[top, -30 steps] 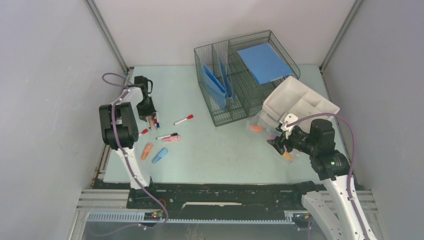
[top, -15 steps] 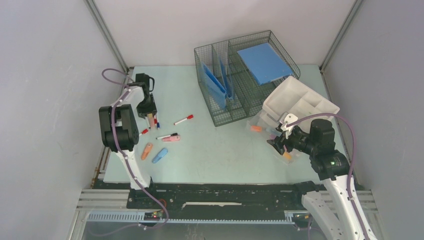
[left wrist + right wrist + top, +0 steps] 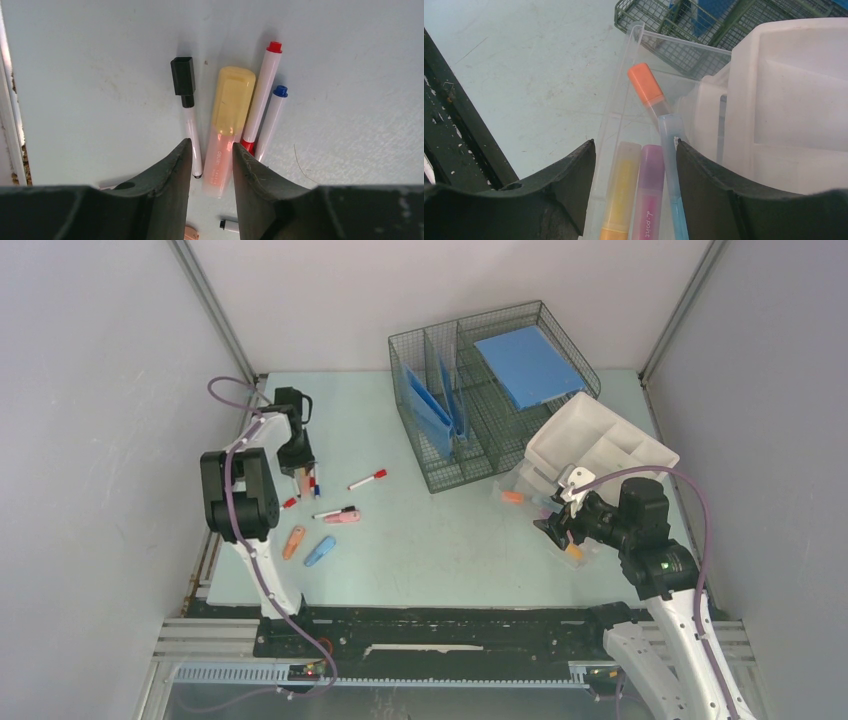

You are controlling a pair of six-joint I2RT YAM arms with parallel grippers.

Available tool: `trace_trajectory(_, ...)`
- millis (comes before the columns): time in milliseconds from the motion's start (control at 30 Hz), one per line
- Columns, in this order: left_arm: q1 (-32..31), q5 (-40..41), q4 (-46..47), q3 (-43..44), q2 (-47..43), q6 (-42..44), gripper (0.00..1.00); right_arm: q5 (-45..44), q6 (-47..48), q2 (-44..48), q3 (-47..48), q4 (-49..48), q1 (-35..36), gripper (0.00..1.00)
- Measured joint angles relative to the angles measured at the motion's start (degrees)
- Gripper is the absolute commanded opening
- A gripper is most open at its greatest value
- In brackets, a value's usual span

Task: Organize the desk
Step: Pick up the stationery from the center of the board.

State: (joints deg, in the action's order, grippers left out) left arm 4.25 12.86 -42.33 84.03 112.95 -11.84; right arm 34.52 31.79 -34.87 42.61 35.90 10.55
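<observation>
The pale green desk [image 3: 430,530] carries loose pens at its left. My left gripper [image 3: 300,480] is down on a row of four parallel pens. Its jaws [image 3: 212,152] are part open around a yellow-capped highlighter [image 3: 231,107] and the tail of a black-capped marker [image 3: 189,120], both lying flat. A red marker [image 3: 262,92] and a blue marker [image 3: 272,120] lie just right of the jaws. My right gripper [image 3: 553,530] hovers open [image 3: 635,150] over a clear tray [image 3: 621,107] holding yellow [image 3: 621,190], pink [image 3: 649,190], blue and orange highlighters.
A wire basket [image 3: 480,400] with blue folders stands at the back. A white organizer [image 3: 600,445] leans on the clear tray. More pens lie nearby: a red-capped marker [image 3: 367,479], a pink one [image 3: 343,517], an orange one [image 3: 293,542], a blue one [image 3: 320,551].
The left gripper has edged slightly right and nearer over the pen row. The right arm has not moved.
</observation>
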Motion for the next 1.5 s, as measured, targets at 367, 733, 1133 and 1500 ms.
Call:
trace_trajectory(367, -0.17, -1.68, 0.09, 0.11, 2.36, 0.33, 0.35, 0.0, 0.04, 0.0, 0.0, 0.17, 0.0, 0.68)
trace_trajectory(733, 0.96, -3.43, -0.15, 0.22, 3.67, 0.37, 0.4, 0.0, 0.04, 0.0, 0.0, 0.37, 0.0, 0.68)
trace_trajectory(1133, 1.18, -4.85, -0.02, 0.22, 3.63, 0.37, 0.01, 0.0, 0.07, 0.0, 0.0, 0.37, 0.0, 0.68)
trace_trajectory(1500, 1.16, -4.85, 2.95, -4.7, -6.86, -0.81, 0.0, 0.37, 0.07, 0.0, 0.0, 0.5, 0.0, 0.68)
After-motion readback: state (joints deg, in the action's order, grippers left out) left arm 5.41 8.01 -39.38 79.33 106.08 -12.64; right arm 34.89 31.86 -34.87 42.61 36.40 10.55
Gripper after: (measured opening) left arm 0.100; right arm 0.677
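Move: The yellow-and-pink highlighter, the stationery aimed at, lies just under the open left fingers, about 3 cm below and 1 cm to the right, level fore and aft. At the same depth, from this hand, the black-capped marker lies some 3 cm left and level, the red marker about 4 cm right and 2 cm ahead, the blue marker about 5 cm right and level. From the right hand the highlighter is roughly 72 cm left, 18 cm ahead and 20 cm below. The highlighter is straddled near its middle as the left hand sinks about 2.5 cm with fingers pointing down, easing slightly right. The fingers then shut from nearly half open and pinch it from its two sides, and the hand goes straight up about 5 cm, away from the table. ##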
